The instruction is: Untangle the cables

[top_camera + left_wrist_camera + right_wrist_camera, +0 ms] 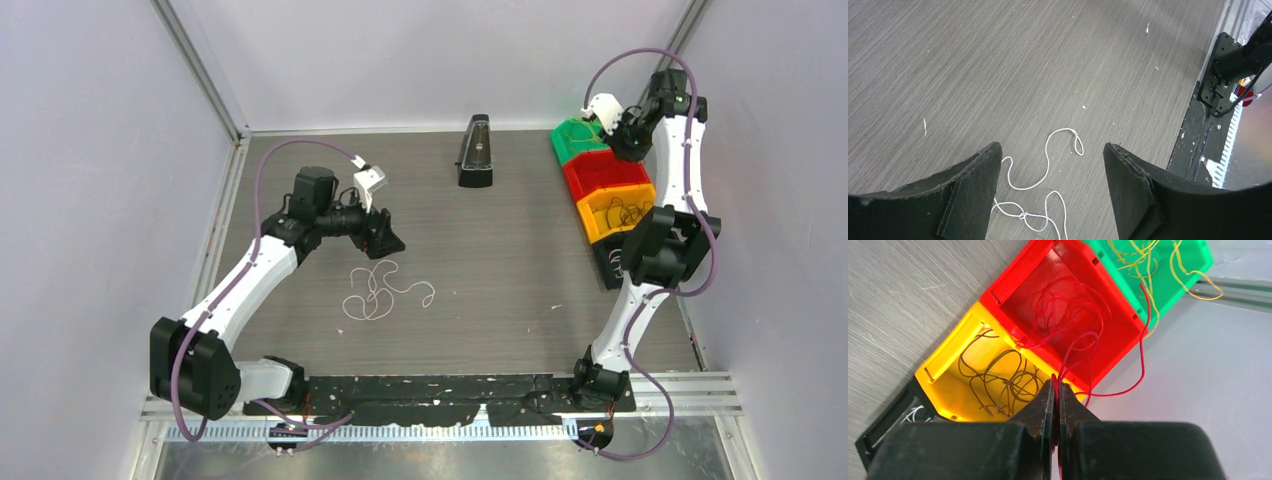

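Observation:
A loose white cable (pixel 385 292) lies curled on the table, with a small knot in it (pixel 1021 215). My left gripper (pixel 385 238) hangs open well above and behind the white cable (pixel 1048 160), which shows between its fingers (pixel 983 175). My right gripper (pixel 1055 385) is shut on a red cable (pixel 1140 340) above the red bin (pixel 1008 285), where more red cables lie. The red cable loops out past the bin's edge. In the top view the right gripper (pixel 626 138) is over the row of bins.
A green bin (pixel 572 140) holds yellow cables (pixel 1148 265), a yellow bin (pixel 590 218) dark brown ones (pixel 998 375), and a black bin (pixel 610 268) stands nearest. A black wedge-shaped object (pixel 475 150) stands at the back centre. Walls close off three sides.

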`<state>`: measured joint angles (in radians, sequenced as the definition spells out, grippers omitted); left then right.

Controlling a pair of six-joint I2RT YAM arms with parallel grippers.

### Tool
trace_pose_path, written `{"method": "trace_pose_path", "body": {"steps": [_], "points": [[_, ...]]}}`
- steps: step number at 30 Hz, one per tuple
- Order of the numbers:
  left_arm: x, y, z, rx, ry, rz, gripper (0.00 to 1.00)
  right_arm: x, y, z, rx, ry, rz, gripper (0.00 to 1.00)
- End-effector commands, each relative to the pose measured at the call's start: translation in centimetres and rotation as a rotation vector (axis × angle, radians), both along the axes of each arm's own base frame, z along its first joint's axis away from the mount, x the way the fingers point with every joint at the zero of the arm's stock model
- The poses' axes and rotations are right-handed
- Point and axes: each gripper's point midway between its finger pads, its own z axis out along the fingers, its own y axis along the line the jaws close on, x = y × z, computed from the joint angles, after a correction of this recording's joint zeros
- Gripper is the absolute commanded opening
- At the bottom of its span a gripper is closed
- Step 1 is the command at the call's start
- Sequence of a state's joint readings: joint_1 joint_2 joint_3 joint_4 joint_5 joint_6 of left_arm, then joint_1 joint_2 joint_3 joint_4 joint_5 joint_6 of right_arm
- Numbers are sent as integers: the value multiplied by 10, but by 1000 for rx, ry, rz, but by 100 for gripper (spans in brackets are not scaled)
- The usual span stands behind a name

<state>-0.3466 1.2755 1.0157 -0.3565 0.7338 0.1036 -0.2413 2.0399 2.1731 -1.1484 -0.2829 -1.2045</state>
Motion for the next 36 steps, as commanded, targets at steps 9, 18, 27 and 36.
{"method": "trace_pose_path", "body": {"steps": [9,18,27,36], "points": [[10,-3,1,7,27,3,75,26,-28,-41,-143,30,70,6],[18,-7,0,1,66,18,75,32,-31,-96,-176,125,108,16],[7,2,-7,35,56,18,75,43,-19,-32,-105,-48,61,65],[11,24,-9,8,104,116,76,16,8,38,79,-144,18,83]]}}
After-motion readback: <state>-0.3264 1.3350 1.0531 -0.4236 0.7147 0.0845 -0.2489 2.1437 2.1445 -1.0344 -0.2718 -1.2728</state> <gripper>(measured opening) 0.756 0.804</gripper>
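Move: Just behind and above the red bin, the right hand holds the red cable in shut fingers; the bin's middle lies about 5 cm ahead, 2 cm to the right and 18 cm down. The yellow bin is 2 cm back and 5 cm right of the hand, the green bin roughly 15 cm ahead and 2 cm left, both at similar depth. From the left hand the red bin is some 16 cm ahead and 43 cm to the right. Sinking about 11 cm towards the red bin, with a slight drift right and forward and the fingertips tipping some 10 degrees steeper, the right hand keeps its grip on the red cable. At the lowest point its fingers open wide and let go of the cable, then it climbs about 6 cm, empty, the tilt easing back. ##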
